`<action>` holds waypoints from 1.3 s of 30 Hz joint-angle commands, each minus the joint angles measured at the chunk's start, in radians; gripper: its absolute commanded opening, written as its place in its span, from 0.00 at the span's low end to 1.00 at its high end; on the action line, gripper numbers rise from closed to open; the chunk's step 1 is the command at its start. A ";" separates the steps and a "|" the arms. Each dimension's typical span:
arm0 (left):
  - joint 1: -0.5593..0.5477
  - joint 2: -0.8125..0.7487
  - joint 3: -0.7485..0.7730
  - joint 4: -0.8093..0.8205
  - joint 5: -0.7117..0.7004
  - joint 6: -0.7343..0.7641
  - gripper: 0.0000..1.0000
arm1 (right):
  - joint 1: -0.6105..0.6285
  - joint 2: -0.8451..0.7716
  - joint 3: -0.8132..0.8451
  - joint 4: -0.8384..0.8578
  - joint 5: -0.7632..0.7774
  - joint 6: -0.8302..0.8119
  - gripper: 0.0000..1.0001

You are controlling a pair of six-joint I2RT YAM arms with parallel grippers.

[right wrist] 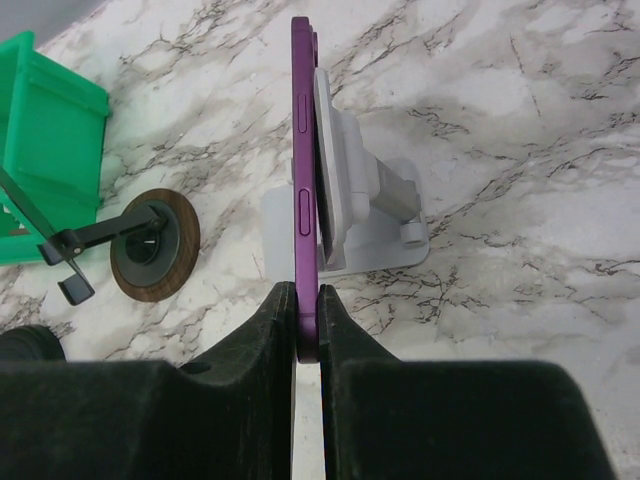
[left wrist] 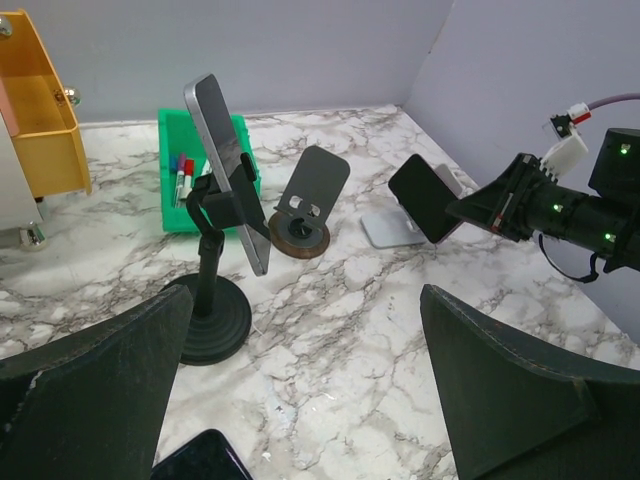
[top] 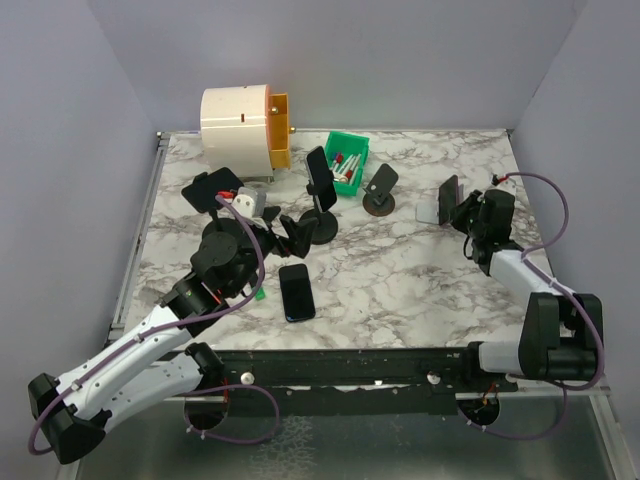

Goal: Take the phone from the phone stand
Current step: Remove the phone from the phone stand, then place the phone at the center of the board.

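Note:
A purple phone [right wrist: 304, 180] stands on edge against the pad of a light grey phone stand [right wrist: 385, 215] at the table's right side. My right gripper [right wrist: 308, 300] is shut on the phone's near end, a finger pressed on each face. From above, the phone [top: 450, 195] and stand [top: 431, 212] sit just ahead of the right gripper [top: 462, 208]. My left gripper [left wrist: 305, 300] is open over bare marble with nothing between its fingers, and it faces the purple phone [left wrist: 425, 200] from across the table.
A black pole stand [top: 322, 225] holds another phone [left wrist: 225, 180] near the table's middle. A green bin [top: 347, 160], a round wooden-base stand [top: 379, 190], a black phone lying flat [top: 296, 292] and a white and orange drawer unit [top: 245, 125] are also here.

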 commanded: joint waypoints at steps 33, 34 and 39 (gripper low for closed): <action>-0.014 -0.092 -0.023 0.043 -0.039 0.053 0.96 | 0.104 -0.490 0.267 -0.228 -0.565 -0.004 0.00; -0.014 -0.107 -0.035 0.062 -0.031 0.054 0.96 | 0.115 -0.506 0.262 -0.208 -0.600 0.011 0.00; -0.014 -0.176 -0.084 0.210 0.162 0.012 0.98 | 0.153 -0.558 0.190 0.057 -0.796 0.201 0.00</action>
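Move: The right fingers already grip the phone by its near end, its middle about 5 cm ahead of them and 1 cm left; the phone stand is some 8 cm ahead and 5 cm lower. The round-based phone holder stands about 8 cm ahead and 17 cm left, and the green tray roughly 22 cm ahead and 29 cm left. From the idle left hand, the gripped phone is around 20 cm ahead, 42 cm right and 19 cm lower. Up first, slowly and with a slight drawing back, then faster: the right hand keeps its pinch on the phone and lifts it some 24 cm clear of the stand, late on swinging left about 14 cm and back 11 cm. The wrist turns counter-clockwise about 40 degrees while the fingers tip upward. Near the end the open left hand rises roughly 3 cm and eases back. ##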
